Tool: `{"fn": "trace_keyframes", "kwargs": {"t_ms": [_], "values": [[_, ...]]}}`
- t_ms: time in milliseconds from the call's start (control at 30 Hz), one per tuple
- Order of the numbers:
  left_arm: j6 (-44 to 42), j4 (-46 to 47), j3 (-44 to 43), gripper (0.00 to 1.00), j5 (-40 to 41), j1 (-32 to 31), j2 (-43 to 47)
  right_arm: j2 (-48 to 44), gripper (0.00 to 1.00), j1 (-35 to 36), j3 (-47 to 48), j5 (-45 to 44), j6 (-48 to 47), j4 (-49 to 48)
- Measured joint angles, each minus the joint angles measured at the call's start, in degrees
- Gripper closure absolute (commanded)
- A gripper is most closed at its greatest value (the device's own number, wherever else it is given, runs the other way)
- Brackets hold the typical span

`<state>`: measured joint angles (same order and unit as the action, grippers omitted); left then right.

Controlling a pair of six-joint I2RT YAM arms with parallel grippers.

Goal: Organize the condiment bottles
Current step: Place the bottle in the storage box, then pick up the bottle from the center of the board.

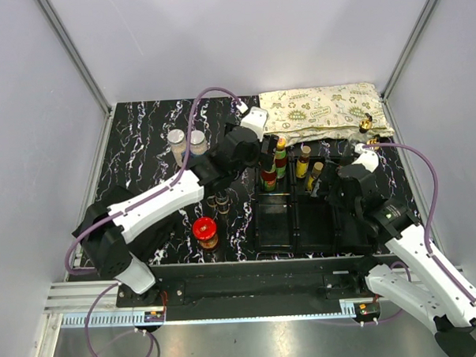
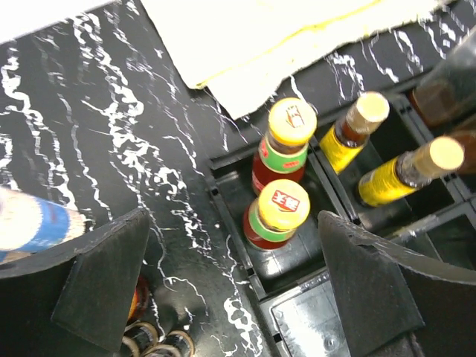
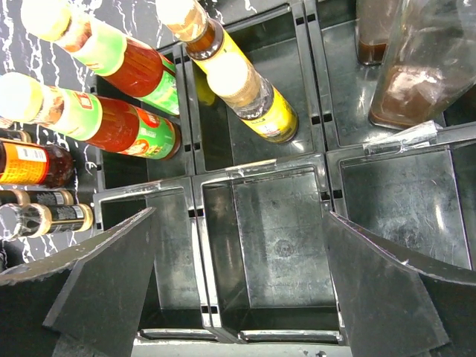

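Note:
My left gripper (image 2: 238, 294) is open and empty, hovering over the left edge of the black tray (image 2: 297, 327). Just ahead of it two yellow-capped red sauces (image 2: 281, 210) stand in a back compartment, with two yellow-labelled bottles (image 2: 362, 123) in the compartment to their right. My right gripper (image 3: 245, 294) is open and empty above an empty front compartment (image 3: 286, 245). Its view shows the sauces (image 3: 111, 123), the yellow-labelled bottles (image 3: 249, 93) and glass bottles (image 3: 424, 63) in the back row. A red-lidded jar (image 1: 205, 230), small dark bottles (image 1: 217, 201) and two grey-lidded shakers (image 1: 186, 139) stand left of the tray.
A patterned cloth (image 1: 322, 110) lies at the back right, with a gold-spouted bottle (image 1: 365, 125) at its edge. The tray (image 1: 294, 227) has empty front compartments. Grey walls enclose the table on three sides.

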<state>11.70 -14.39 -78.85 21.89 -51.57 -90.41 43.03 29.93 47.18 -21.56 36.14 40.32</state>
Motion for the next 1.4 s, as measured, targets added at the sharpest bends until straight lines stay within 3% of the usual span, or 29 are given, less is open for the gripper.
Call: {"fn": "trace_keyframes", "kwargs": {"t_ms": [267,633,933,1233,1400], "values": [[2.86,-2.01,5.09,0.01,3.30,2.62,6.78,-0.33,0.00,0.00,0.00,0.00,0.39,0.44],[6.64,-6.99,13.51,0.01,10.16,5.16,26.82,-1.16,0.00,0.00,-0.50,-0.07,0.83,1.57],[10.21,-14.16,20.61,0.01,12.33,5.51,35.67,-0.20,0.00,0.00,-0.50,-0.02,-0.85,1.55],[18.10,-16.94,27.76,0.01,5.57,5.55,37.46,-0.13,0.00,0.00,-1.05,0.09,-1.38,1.51],[20.96,-16.26,29.49,0.02,1.25,5.55,32.02,0.09,0.00,0.00,-1.22,0.20,-1.40,1.49]]}}
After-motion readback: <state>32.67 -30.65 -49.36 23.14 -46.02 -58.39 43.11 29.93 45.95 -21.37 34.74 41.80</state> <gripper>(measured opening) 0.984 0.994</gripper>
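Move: The black-capped bottle nearer the box stands about 9 cm to the left of the empty left hand and 5 cm back, its middle some 17 cm below. Its black-capped twin is 3 cm farther left and 1 cm farther out than it. The rear red-lidded jar stands 11 cm left of the hand, level with it; the front one 13 cm left and 14 cm back. From the right hand the near bottle lies roughly 30 cm left and 3 cm ahead. The black-capped bottles are what the open left hand makes for, leaving the two red sauce bottles in the box: it swings some 18 cm left, arching up about 6 cm, while drawing back 10 cm, then sinks roughly 13 cm from the top of the arc and eases 3 cm back to the right. The wrist turns counter-clockwise about 20 degrees and at the end tips downward; the fingers stay wide open, touching nothing. ##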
